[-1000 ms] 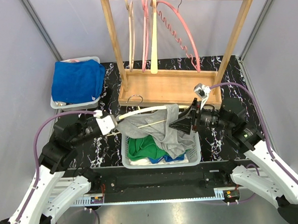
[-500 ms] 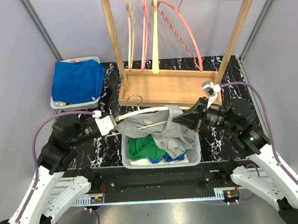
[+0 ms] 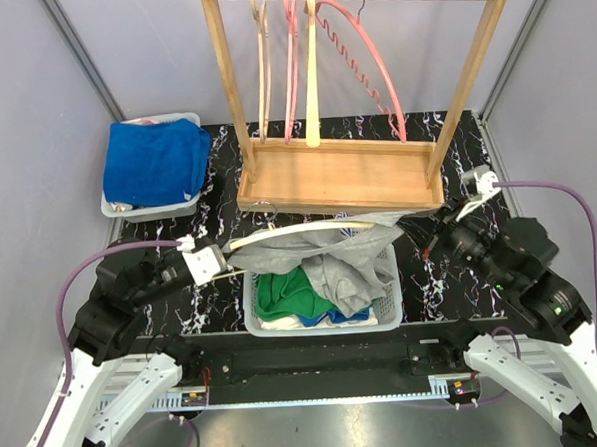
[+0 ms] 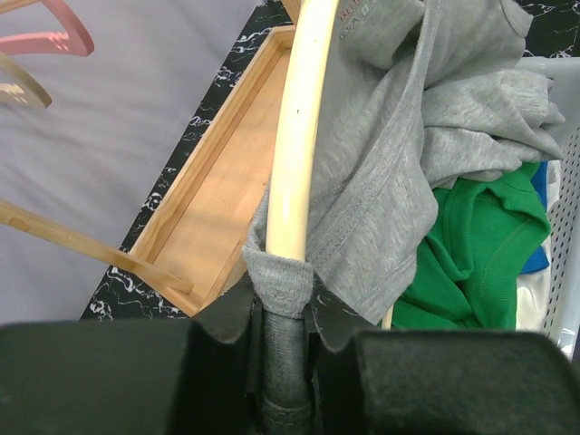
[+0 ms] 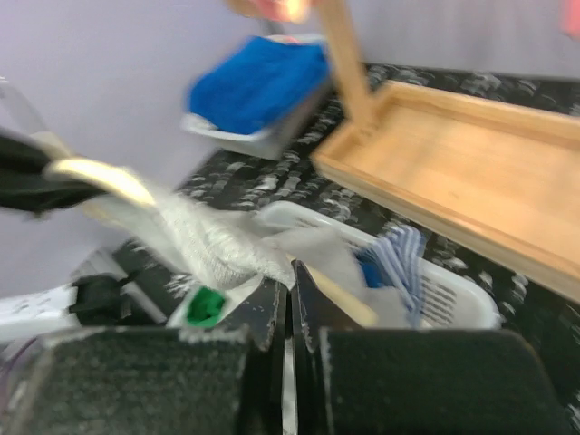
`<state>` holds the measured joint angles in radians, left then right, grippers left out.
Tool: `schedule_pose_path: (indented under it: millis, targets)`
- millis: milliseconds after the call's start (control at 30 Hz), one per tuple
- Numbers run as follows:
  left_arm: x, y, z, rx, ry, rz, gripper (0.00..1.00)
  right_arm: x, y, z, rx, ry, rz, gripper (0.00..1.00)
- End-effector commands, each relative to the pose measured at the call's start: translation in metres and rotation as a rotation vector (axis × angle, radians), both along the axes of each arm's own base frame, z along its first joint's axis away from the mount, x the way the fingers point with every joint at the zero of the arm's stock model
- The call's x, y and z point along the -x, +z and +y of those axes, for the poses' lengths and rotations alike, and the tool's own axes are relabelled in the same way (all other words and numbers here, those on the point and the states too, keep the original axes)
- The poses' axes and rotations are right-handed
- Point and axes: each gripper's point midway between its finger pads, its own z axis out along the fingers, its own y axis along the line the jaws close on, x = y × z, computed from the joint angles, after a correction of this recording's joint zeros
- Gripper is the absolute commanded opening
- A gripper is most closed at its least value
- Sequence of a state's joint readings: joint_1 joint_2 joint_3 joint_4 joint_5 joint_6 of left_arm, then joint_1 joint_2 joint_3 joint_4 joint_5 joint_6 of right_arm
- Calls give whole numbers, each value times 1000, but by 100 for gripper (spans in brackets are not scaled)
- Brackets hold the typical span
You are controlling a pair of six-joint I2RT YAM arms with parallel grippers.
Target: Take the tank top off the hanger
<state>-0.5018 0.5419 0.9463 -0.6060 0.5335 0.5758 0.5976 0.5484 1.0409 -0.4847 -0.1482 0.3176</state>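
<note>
A grey tank top [image 3: 325, 254] hangs over a cream hanger [image 3: 299, 230] that lies level above the white basket [image 3: 392, 317]. My left gripper [image 3: 217, 262] is shut on the hanger's dark wrapped end [image 4: 286, 362], where a grey strap [image 4: 283, 276] loops round the cream arm [image 4: 297, 145]. At the right, my right gripper [image 3: 427, 227] is shut on a corner of the tank top [image 5: 227, 245], and the fabric stretches from the hanger toward it. The right wrist view is blurred, with the pinch at my right gripper [image 5: 289, 276].
In the basket lie a green garment [image 3: 282, 289] and blue striped cloth [image 5: 399, 258]. A wooden rack [image 3: 336, 173] with pink and cream hangers [image 3: 295, 63] stands just behind. A tray with a blue towel [image 3: 155, 161] sits at the back left.
My right gripper shut on the tank top's edge and drew back to the right, pulling the fabric taut. The left gripper with the hanger shifted slightly left.
</note>
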Motion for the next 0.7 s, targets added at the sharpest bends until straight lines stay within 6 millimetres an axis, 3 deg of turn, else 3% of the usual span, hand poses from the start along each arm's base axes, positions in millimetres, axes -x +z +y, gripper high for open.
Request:
schedule_pose_path:
  millis: [0, 167, 300, 500, 667]
  targets:
    - [0, 14, 6, 29, 30, -58, 0, -42, -48, -50, 156, -369, 143, 0]
    - [3, 16, 7, 36, 25, -56, 0, -56, -61, -77, 213, -551, 205, 0]
    - [3, 16, 9, 33, 32, -59, 0, -56, -68, -90, 285, -610, 246, 0]
    - [3, 21, 7, 49, 26, -67, 0, -50, -80, -89, 315, -598, 311, 0]
    - [14, 38, -2, 118, -33, -45, 0, -51, -109, -72, 334, -528, 376, 0]
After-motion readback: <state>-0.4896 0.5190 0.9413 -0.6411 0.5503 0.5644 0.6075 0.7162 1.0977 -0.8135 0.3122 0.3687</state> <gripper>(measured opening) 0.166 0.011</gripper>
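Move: The right gripper already pinches the grey tank top; the hanger's free end lies about 6 cm to its left, some 5 cm lower and 1 cm back. The laundry basket's middle is roughly 14 cm left, level fore and aft, 33 cm below; the rack's tray is some 25 cm ahead, 8 cm left, 35 cm below. From the left gripper, clamped on the hanger's other end, the free end is about 23 cm right, 5 cm forward, at nearly the same height. Keep the right fingers shut on the tank top and bring its gripped end down about 9 cm, while drawing it some 6 cm right and 5 cm forward, easing off towards the end. Swing the wrist clockwise roughly 25 degrees and tip the fingers down. Hold the hanger end, with the cloth around it, nearly still in the left gripper. ##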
